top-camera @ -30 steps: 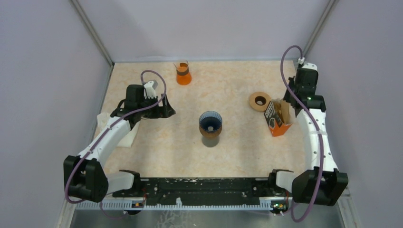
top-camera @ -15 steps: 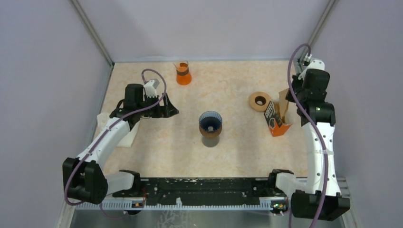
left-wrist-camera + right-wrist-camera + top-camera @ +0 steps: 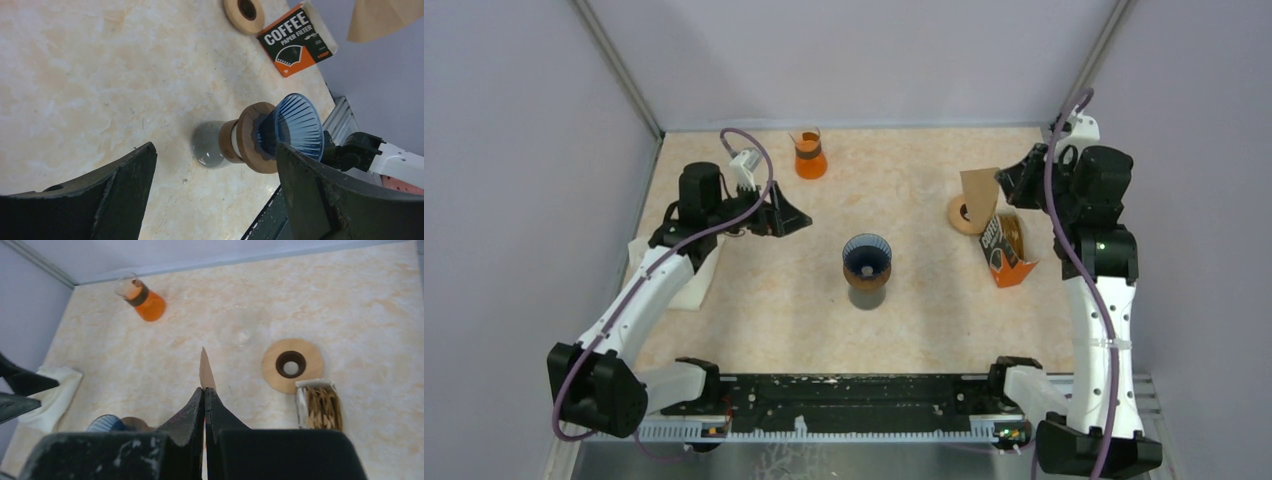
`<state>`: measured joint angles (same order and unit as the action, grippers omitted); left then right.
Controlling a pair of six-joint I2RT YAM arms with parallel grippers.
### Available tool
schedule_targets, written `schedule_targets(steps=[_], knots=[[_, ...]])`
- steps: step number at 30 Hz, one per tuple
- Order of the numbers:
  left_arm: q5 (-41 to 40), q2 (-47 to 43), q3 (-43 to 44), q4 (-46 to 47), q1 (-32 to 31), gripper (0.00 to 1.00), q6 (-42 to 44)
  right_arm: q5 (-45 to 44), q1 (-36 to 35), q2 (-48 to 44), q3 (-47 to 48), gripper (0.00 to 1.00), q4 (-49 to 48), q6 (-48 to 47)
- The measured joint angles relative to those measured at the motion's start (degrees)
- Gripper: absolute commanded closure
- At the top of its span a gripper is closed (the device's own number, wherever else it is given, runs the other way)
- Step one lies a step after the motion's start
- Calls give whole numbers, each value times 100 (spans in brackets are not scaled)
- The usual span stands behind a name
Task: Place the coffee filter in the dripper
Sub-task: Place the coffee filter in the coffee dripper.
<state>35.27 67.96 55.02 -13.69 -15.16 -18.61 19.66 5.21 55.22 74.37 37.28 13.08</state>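
Observation:
The blue ribbed dripper (image 3: 866, 257) stands mid-table on a wooden collar and glass base; the left wrist view shows it (image 3: 296, 125) between my fingers' line of sight. A brown paper coffee filter (image 3: 980, 186) hangs in the air above the wooden ring, with my right gripper (image 3: 1008, 184) shut on its edge. In the right wrist view the filter (image 3: 205, 371) sticks out edge-on from the shut gripper (image 3: 204, 390). My left gripper (image 3: 790, 217) is open, left of the dripper and apart from it; seen from its own wrist the left gripper (image 3: 215, 150) holds nothing.
An orange filter box (image 3: 1006, 248) with several filters stands at the right, beside a wooden ring (image 3: 965, 214). An orange flask (image 3: 809, 156) stands at the back. A white cloth (image 3: 679, 285) lies at the left edge under the left arm.
My right arm has risen and swung left, drawing the filter out of the box and over the wooden ring. The left gripper has shifted slightly right toward the dripper.

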Motion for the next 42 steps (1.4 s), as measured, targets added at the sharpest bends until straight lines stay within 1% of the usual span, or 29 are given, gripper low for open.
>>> schedule_targets(steps=[3,10,16,20,24,32,42], knots=[[234,0,90,186,-22,7,-48,341,-146,2,0,100,-188,190],[782,76,321,710,-24,9,-216,916,-813,127,0,100,-691,623],[1176,243,551,1078,-26,13,-330,1252,-1123,304,-2,100,-1106,916],[1423,365,625,1318,-118,16,-424,1366,-1486,463,0,100,-1261,973],[1600,490,721,1438,-297,17,-431,1416,-1880,688,0,100,-1296,970],[1738,555,841,1563,-509,22,-361,1473,-2518,1093,181,100,-1294,946],[1947,599,892,1591,-564,30,-186,1644,-2981,1322,448,100,-1464,942]])
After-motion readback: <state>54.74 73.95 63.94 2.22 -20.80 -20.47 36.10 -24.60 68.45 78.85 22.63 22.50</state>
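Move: The dripper, standing on the carafe, is the right hand's goal: roughly 22 cm to its left, 3 cm nearer the base and 21 cm lower. The filter box lies about 8 cm right of that hand, 3 cm ahead and 30 below; the wooden ring is 14 cm ahead, 2 right, 33 below. From the empty left hand the coffee filter is some 32 cm right, level forward, 8 cm higher; the dripper is 13 right, 3 back, 9 lower. Leftward, about 21 cm and well above the table, the right hand carries the still-pinched coffee filter from above the box towards the dripper, easing back slightly and turning some 45 degrees counter-clockwise. The open left hand rises 9 cm, then shifts right towards the incoming filter, turning clockwise and narrowing its fingers a little. ##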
